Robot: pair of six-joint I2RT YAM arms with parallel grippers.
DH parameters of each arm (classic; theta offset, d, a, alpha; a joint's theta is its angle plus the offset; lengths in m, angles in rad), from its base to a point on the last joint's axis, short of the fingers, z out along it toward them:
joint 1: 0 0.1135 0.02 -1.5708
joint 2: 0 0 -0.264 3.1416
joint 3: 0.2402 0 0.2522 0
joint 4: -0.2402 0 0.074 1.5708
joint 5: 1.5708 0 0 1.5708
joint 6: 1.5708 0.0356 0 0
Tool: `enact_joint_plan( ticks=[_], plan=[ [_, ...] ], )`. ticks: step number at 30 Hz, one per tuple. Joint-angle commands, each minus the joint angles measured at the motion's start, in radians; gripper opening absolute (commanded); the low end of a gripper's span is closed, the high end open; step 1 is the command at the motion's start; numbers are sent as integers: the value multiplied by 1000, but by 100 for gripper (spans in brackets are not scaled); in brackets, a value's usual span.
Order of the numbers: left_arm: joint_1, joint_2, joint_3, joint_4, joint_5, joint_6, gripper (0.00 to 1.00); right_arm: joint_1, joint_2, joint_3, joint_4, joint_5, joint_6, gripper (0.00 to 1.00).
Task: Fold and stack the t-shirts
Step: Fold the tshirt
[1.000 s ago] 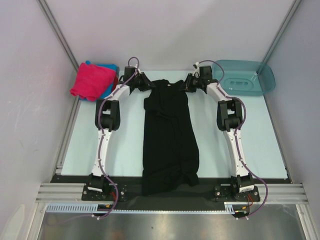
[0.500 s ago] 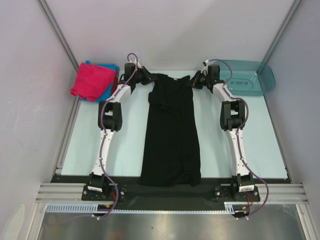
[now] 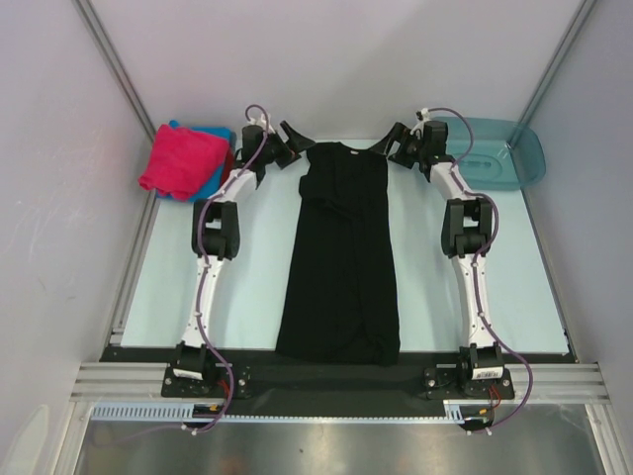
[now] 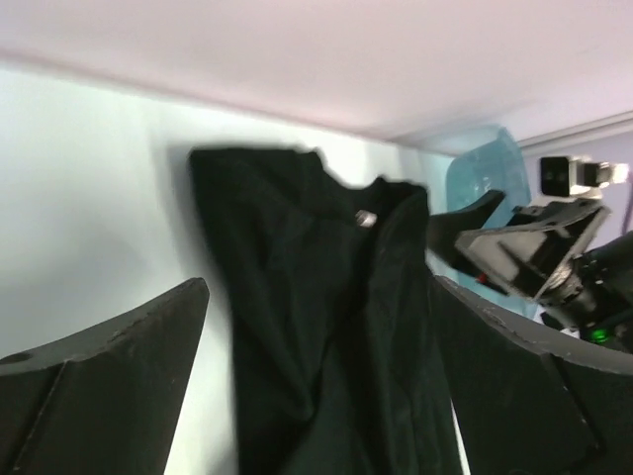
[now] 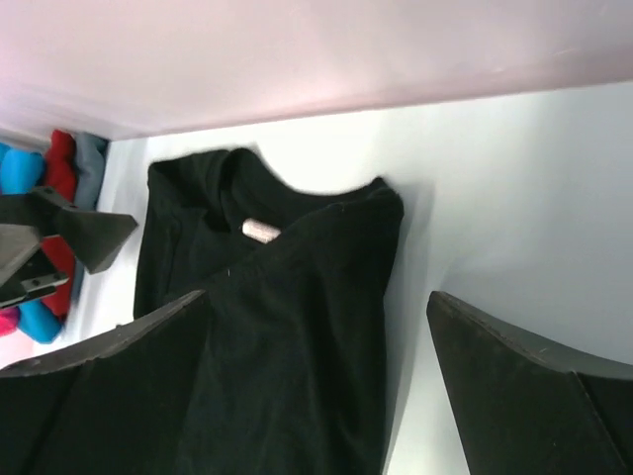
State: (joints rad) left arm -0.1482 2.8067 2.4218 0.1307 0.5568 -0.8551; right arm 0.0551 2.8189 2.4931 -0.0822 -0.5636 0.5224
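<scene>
A large black t-shirt (image 3: 341, 247), folded lengthwise into a long strip, lies flat down the middle of the table with its collar at the far end. My left gripper (image 3: 289, 144) hangs open just left of the collar and touches no cloth. My right gripper (image 3: 397, 145) is open just right of the collar, also holding nothing. The left wrist view looks between wide-apart fingers (image 4: 109, 376) onto the black t-shirt (image 4: 307, 287). In the right wrist view the black t-shirt (image 5: 287, 327) and its neck label lie below the open gripper (image 5: 316, 297). Folded magenta, blue and red t-shirts (image 3: 185, 160) are stacked at the back left.
A translucent teal basin (image 3: 492, 153) stands at the back right corner, close to the right wrist. The shirt's hem reaches the table's near edge between the arm bases. White walls enclose the back and both sides.
Both grippers carried the shirt's shoulders toward the back, stretching it straight, then opened and let go. They now sit slightly outward of the collar.
</scene>
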Motion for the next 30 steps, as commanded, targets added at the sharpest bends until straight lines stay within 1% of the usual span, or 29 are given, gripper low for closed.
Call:
enact_joint_plan(
  ticks=[1,2,3,4,5,6,7,8,9,12,13,14,15,17,18,22,27,28,29,30],
  plan=[
    [4,-85,-98,49,41,33,100,-34,-115,-122,-15,83,-91,100],
    [2,-140,-130,49,51,45,100,-28,-148,-158,-13,87,-104,100],
    [-4,-168,-204,47,55,76,100,-24,-176,-184,-14,90,-119,100],
    [-7,-205,-245,46,57,94,100,-18,-229,-209,-30,91,-146,100],
    [-11,-275,-288,41,51,117,100,-12,-252,-258,-40,93,-162,100],
    [-22,-318,-370,14,36,172,100,1,-275,-279,-59,91,-177,100],
    [-28,-357,-409,-11,11,206,100,9,-300,-305,-71,96,-191,100],
    [-37,-392,-444,-41,-48,240,100,20,-344,-350,-85,103,-220,100],
    [-53,-468,-517,-80,-79,295,100,40,-372,-376,-91,132,-237,100],
    [-82,-605,-630,-105,-175,364,100,72,-459,-463,-123,223,-321,100],
    [-86,-642,-701,-105,-188,370,100,93,-478,-476,-143,246,-340,100],
    [-94,-671,-739,-94,-205,372,100,104,-516,-485,-162,275,-369,100],
    [-97,-734,-818,-83,-210,369,100,118,-538,-519,-177,331,-384,100],
    [-102,-785,-894,-48,-198,357,100,150,-585,-578,-153,350,-410,100],
    [-103,-811,-958,-34,-189,346,100,157,-611,-611,-145,369,-427,100],
    [-111,-898,-1059,-39,-161,340,100,170,-621,-640,-159,398,-427,100],
    [-122,-960,-1170,-28,-112,324,100,158,-625,-694,-183,398,-404,100],
    [-126,-976,-1191,-26,-107,321,100,161,-666,-726,-173,410,-407,100],
    [-145,-1021,-1216,-23,-110,321,100,182,-694,-796,-163,428,-416,100],
    [-157,-1044,-1271,-22,-110,332,100,193,-732,-845,-147,492,-423,100]
  ],
)
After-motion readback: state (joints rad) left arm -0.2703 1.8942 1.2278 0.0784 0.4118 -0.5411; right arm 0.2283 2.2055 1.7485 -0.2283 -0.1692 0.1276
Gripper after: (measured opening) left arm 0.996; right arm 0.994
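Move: The bare stretch of the t-shirt's left edge, just nearer than the sleeve bump, lies about 21 cm back from the left hand, almost in line and 7 cm lower. The sleeve bump is 12 cm back; the far left corner is 6 cm ahead. From the right hand, the t-shirt's right edge lies about 14 cm back, 3 cm left and 4 cm down; the far right corner is 5 cm ahead, 3 cm left, and the collar label 4 cm ahead, 11 cm left. Bring both empty, wide-open grippers back from the far edge along the t-shirt's sides: the left about 23 cm, dipping slightly, then arching up past the sleeve bump and sinking again; the right about 13 cm, level first, then up some 6 cm and partly down. Roll both on the way so their inner sides dip, the left 20 degrees, the right 30, and end above the side edges. ##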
